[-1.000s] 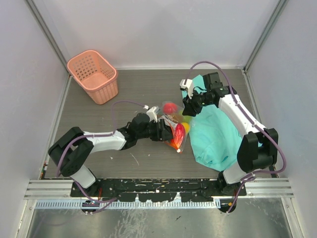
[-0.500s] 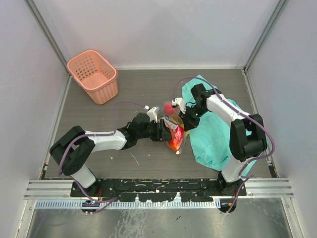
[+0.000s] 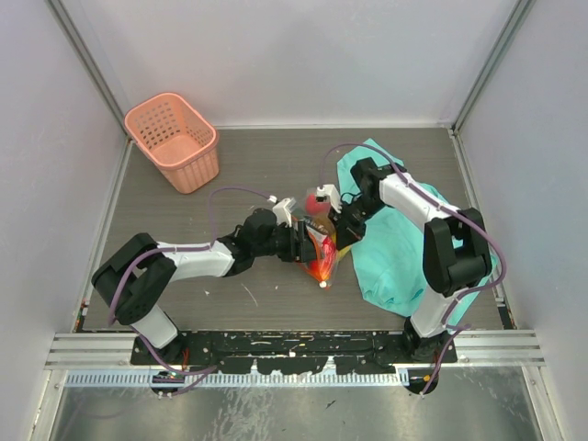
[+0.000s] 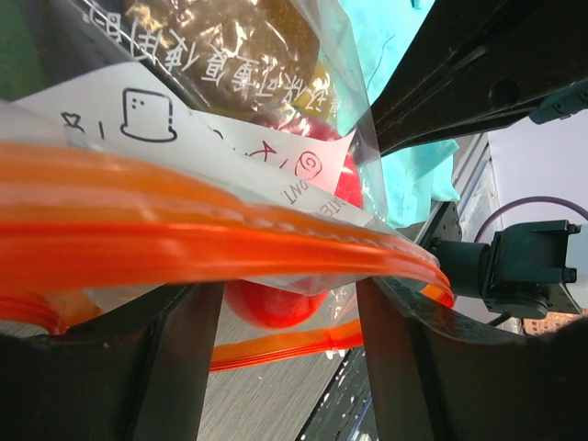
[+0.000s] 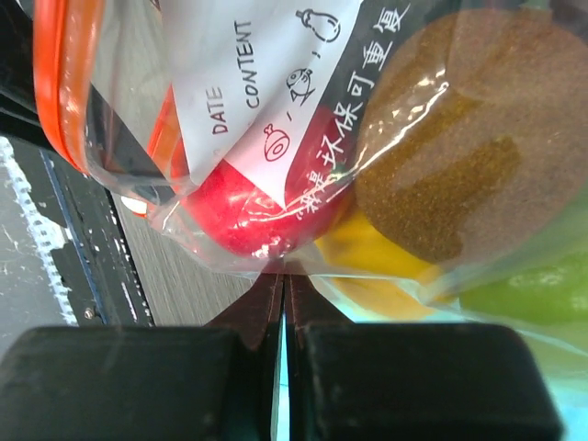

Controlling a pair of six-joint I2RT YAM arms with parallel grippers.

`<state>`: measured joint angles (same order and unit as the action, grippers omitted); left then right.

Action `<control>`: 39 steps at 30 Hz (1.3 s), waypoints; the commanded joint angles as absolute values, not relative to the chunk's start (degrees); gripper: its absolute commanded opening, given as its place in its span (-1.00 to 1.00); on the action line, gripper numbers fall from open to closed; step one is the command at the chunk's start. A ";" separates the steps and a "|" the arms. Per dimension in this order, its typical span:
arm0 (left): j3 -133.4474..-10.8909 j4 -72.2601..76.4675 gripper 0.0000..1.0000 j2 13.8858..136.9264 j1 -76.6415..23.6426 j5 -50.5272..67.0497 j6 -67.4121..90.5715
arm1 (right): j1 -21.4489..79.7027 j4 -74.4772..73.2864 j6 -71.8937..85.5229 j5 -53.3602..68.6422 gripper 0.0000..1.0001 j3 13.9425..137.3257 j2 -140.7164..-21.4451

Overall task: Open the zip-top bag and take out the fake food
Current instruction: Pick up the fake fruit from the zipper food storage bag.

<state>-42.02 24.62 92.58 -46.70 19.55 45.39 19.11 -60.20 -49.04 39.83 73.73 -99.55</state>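
Note:
The zip-top bag [image 3: 322, 254] lies mid-table between both arms, clear with a red-orange zip strip [image 4: 184, 239] and a white label [image 5: 266, 83]. The fake food is inside it: a red fruit [image 5: 243, 220], a brown piece [image 5: 459, 138], a yellow one [image 5: 377, 262] and a green one [image 5: 537, 294]. My left gripper [image 3: 301, 244] is at the bag's mouth from the left. Its jaws stand apart, the zip strip arches across both fingers [image 4: 175, 367], and the red fruit [image 4: 276, 303] shows between them. My right gripper [image 5: 285, 276] reaches in from the right, pinched shut on a fold of the bag's plastic.
A teal cloth [image 3: 395, 248] is spread under and right of the right arm. A pink basket [image 3: 175, 142] stands at the back left. Walls close in the table on three sides. The arm bases and a rail run along the near edge.
My right gripper came down and toward the near edge onto the bag and shut on its plastic. The bag now bunches narrower between the grippers. The left arm stayed put.

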 commanded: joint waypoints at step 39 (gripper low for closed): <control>-39.99 14.30 0.66 86.99 -47.41 17.77 41.13 | 22.88 -55.21 -37.17 47.46 -0.98 77.04 -104.50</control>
<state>-40.47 14.72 88.71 -47.16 16.29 41.23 22.55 -56.71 -37.54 46.54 75.61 -105.38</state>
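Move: The left gripper sits at the bag's open orange mouth; the red fruit just inside lies about 4 cm to its right and 3 cm below. The brown potato is roughly 6 cm ahead and 5 cm right of that hand, also 3 cm lower. From the shut right gripper, the red fruit lies some 5 cm left, 1 cm back and 3 cm below, with the yellow fruit 1 cm left, 2 cm back and 4 cm below. The right hand, fingers still shut on the bag's film, draws that side of the bag about 4 cm to the left towards the left gripper, dipping and easing back slightly on the way, rolls its wrist some 10 degrees, and then holds there. Meanwhile the left hand, its fingertips still in the mouth, spreads its fingers wider and backs about 2.5 cm to the left while sinking some 3 cm, then rises a little, its fingers tipping slightly more steeply down. ##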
